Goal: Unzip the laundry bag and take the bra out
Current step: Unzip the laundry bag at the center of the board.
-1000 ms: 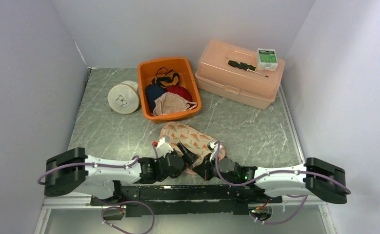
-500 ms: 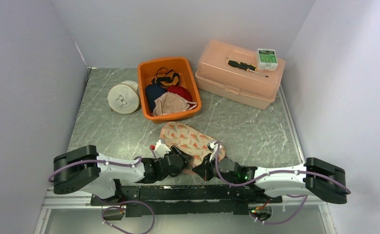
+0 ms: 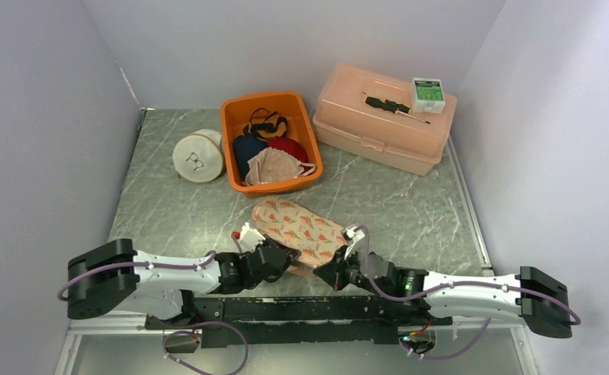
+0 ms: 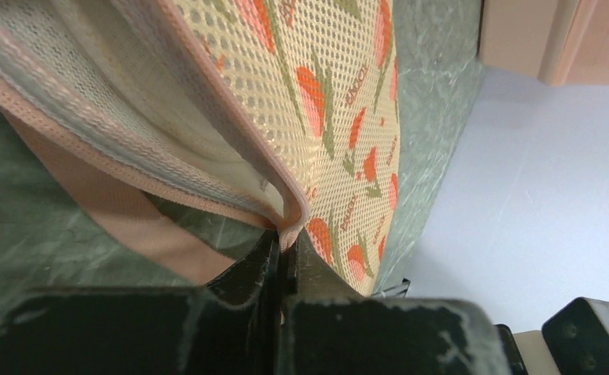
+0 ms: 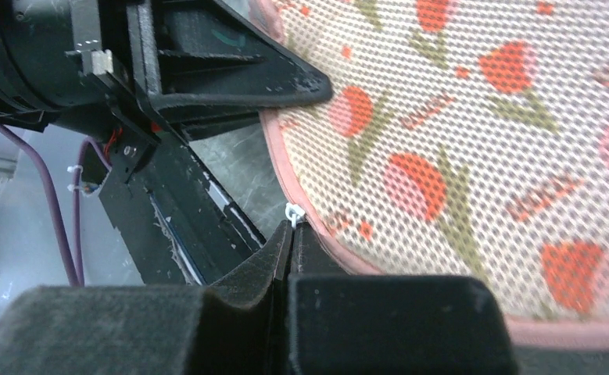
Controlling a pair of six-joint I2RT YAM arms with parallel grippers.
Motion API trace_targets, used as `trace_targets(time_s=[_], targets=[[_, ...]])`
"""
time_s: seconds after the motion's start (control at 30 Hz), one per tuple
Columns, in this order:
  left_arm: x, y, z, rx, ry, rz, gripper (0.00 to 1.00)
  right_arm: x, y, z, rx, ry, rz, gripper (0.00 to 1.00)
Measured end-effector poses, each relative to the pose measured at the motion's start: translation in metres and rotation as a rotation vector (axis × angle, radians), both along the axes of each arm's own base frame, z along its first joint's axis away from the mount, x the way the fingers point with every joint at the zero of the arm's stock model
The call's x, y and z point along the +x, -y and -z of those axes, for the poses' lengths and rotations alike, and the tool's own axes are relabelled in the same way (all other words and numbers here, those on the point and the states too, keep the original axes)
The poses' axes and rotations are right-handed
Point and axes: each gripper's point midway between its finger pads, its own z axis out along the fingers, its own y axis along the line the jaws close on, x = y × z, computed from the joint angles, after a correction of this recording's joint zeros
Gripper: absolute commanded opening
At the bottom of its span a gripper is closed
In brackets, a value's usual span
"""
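The laundry bag [image 3: 297, 225] is cream mesh with orange tulips and pink trim, at the front middle of the table, its near edge held up. My left gripper [image 3: 287, 258] is at its near left edge, and the left wrist view shows that gripper [image 4: 284, 238] shut on the pink trim of the bag [image 4: 324, 94]. At the near edge my right gripper [image 3: 323, 275] is shut; in the right wrist view this gripper [image 5: 291, 228] pinches the white zipper pull [image 5: 292, 212] on the bag's rim [image 5: 457, 141]. Beige-pink fabric [image 4: 129, 226] shows under the lifted edge; I cannot tell if it is the bra.
An orange basket [image 3: 310, 137] of clothes stands behind the bag, with a round white pouch [image 3: 198, 156] to its left. At the back right is a peach plastic box [image 3: 379, 133] carrying a screwdriver [image 3: 395, 107] and a small green-and-white box [image 3: 428, 94].
My left gripper has closed on the bag's trim after standing open. The bag has shifted a little left. The right arm has stretched out to the right, still pinched shut.
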Motion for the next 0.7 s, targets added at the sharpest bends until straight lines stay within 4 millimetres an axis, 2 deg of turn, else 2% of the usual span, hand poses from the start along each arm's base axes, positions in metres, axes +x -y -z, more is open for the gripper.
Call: trace_targets(time_s=[0.13,0.43,0.7], targets=[[0.002,-0.014,-0.007,0.033,0.021,-0.016,0.03,0.001,0.009,0.001,-0.007,-0.023,0.040,0.00],[0.000,-0.057,-0.005,0.229,0.057,0.034,0.03,0.015,0.035,0.024,-0.073,-0.111,0.229,0.00],[0.000,-0.063,0.003,0.284,0.028,0.150,0.03,0.035,0.051,0.036,-0.105,-0.116,0.384,0.00]])
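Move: The right fingers already hold the zipper pull of the laundry bag, and the left fingers already pinch the bag's edge. From the left hand the pull lies about 4 cm back and 5 cm to the right, nearly level. The middle of the bag is some 7 cm ahead of the left hand, 2 cm to its right and slightly below. The pink strap hangs about 5 cm behind the left hand and 4 cm below it. Keep both grippers shut and draw the two hands apart: take the right gripper, with the zipper pull, about 5 cm right while going forward and down some 3.5 cm each, turning it clockwise about 20 degrees. Meanwhile carry the left gripper, still pinching the edge, about 6 cm left, rolling its left side up some 15 degrees. ##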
